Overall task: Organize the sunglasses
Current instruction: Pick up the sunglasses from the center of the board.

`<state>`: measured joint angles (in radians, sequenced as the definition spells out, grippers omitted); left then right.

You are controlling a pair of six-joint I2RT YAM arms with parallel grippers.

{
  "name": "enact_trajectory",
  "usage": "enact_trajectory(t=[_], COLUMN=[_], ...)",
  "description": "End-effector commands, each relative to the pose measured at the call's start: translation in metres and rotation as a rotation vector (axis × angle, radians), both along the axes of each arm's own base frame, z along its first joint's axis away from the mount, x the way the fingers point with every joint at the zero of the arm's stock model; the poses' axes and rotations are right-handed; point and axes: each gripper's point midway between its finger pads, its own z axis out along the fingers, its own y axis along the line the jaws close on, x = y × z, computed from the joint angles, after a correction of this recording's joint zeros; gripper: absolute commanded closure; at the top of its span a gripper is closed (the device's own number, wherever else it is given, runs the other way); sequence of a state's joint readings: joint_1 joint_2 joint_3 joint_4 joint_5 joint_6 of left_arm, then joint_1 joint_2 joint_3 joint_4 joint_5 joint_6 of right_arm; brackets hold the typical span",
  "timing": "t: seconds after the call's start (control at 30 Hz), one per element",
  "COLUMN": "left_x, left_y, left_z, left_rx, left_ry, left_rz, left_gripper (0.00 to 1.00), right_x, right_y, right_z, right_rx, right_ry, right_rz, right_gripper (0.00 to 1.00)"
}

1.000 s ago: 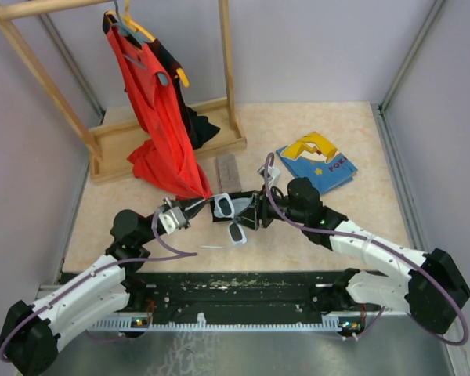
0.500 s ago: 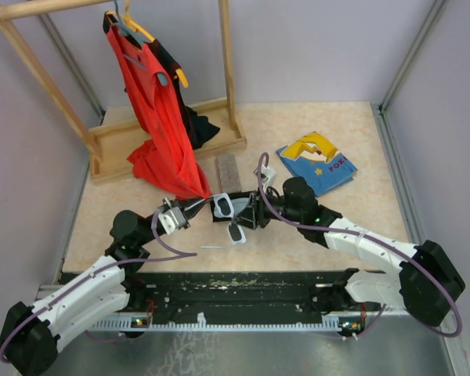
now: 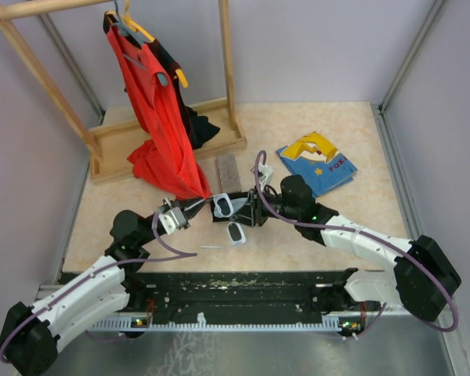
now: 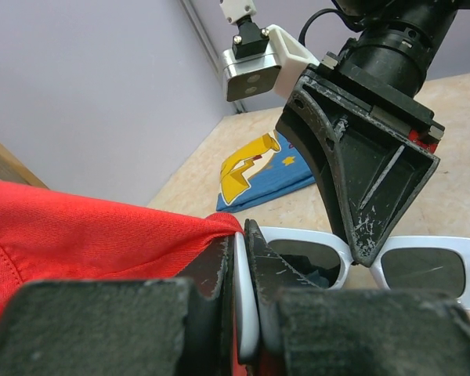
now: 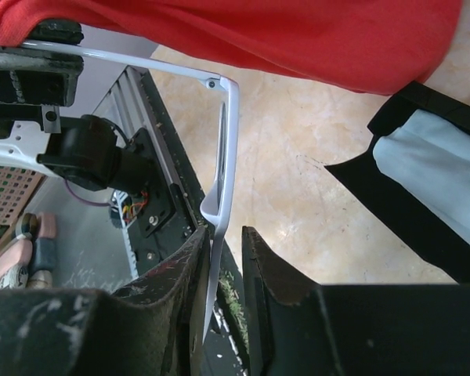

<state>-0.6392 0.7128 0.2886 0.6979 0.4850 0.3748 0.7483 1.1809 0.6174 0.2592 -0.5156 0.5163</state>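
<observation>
The white-framed sunglasses [image 3: 229, 220] with dark lenses hang above the table between both arms. My left gripper [image 3: 197, 205] is shut on one white temple [image 4: 247, 290], pinched flat between its pads. My right gripper [image 3: 247, 213] comes in from the right at the bridge between the lenses [image 4: 423, 266]. In the right wrist view the thin white frame [image 5: 231, 141] runs down between the right gripper's [image 5: 223, 235] jaws. It lies against the left finger, with a narrow gap to the other, so the jaws are still open.
A red garment [image 3: 160, 117] hangs from the wooden rack [image 3: 172, 145] and drapes right behind the left gripper. A grey oblong case [image 3: 229, 172] lies behind the sunglasses. A black case with a light-blue cloth [image 5: 423, 180] sits under the right arm. A blue and yellow folded item [image 3: 317, 162] lies at back right.
The right arm has stayed at the sunglasses and its jaws have narrowed around the frame. The left gripper has kept its hold and its place.
</observation>
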Motion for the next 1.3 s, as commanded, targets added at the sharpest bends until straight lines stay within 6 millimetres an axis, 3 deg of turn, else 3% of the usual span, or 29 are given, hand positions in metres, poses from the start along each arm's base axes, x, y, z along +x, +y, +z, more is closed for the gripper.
enact_trajectory(t=[0.0,0.17,0.2,0.3,0.37,0.43,0.53,0.7,0.83,1.0,1.27], left_x=[-0.004,-0.001,0.001,0.007,0.013,0.017,0.026,0.035,0.049,0.068,0.129], left_y=[0.001,0.002,0.003,0.007,0.013,0.019,0.033,0.058,0.074,0.052,0.035], left_z=[0.009,0.011,0.012,0.015,0.019,0.022,0.025,0.025,0.011,-0.015,-0.090], left_rx=[-0.018,-0.024,-0.031,-0.056,-0.098,-0.133,-0.204,-0.342,-0.446,-0.413,-0.362], left_ry=[-0.036,-0.028,-0.018,0.007,0.037,0.057,0.098,0.198,0.346,0.476,0.770], left_rz=[-0.001,0.013,0.022,0.060,0.106,0.142,0.227,0.349,0.458,0.447,0.644], left_gripper=[1.00,1.00,0.97,0.81,0.57,0.43,0.28,0.24,0.23,0.23,0.23], right_x=[0.010,0.009,0.011,0.016,0.019,0.025,0.031,0.036,0.032,0.025,0.021], right_y=[0.011,0.011,0.009,0.004,-0.001,-0.010,-0.026,-0.065,-0.091,-0.106,-0.115], right_z=[0.034,0.032,0.032,0.028,0.028,0.027,0.019,0.006,0.008,0.010,0.007], right_rx=[0.081,0.076,0.070,0.045,0.034,0.009,-0.046,-0.158,-0.187,-0.190,-0.205], right_ry=[-0.081,-0.070,-0.067,-0.056,-0.058,-0.056,-0.047,-0.037,-0.060,-0.066,-0.061], right_rz=[0.015,0.015,-0.001,-0.052,-0.090,-0.153,-0.249,-0.423,-0.506,-0.544,-0.565], right_gripper=[0.79,1.00,1.00,1.00,1.00,1.00,1.00,1.00,1.00,1.00,1.00])
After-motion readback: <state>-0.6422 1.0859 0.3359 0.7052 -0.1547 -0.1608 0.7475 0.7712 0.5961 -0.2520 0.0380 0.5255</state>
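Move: Between the right hand's still parted fingers lies the bridge of the sunglasses, practically at its hand point. The left hand still pinches one temple, with the bridge about 7 cm to its right, 3 cm back and 5 cm lower; the red garment's drawn-out hem is about 3 cm to its left and 3 cm ahead. From the right hand, the open black case lies some 9 cm ahead and 12 cm below, and the grey case about 21 cm ahead, 2 cm left, just as low. Closing fully on the sunglasses' bridge, the right hand takes them over, and the left fingers then open wide and let go of the temple. The right hand carries them about 11 cm to its right, turning some 30 degrees clockwise. The left backs off leftward and forward, then drops about 10 cm beside the red garment while still going forward, its fingers tipping down and turning counter-clockwise. ##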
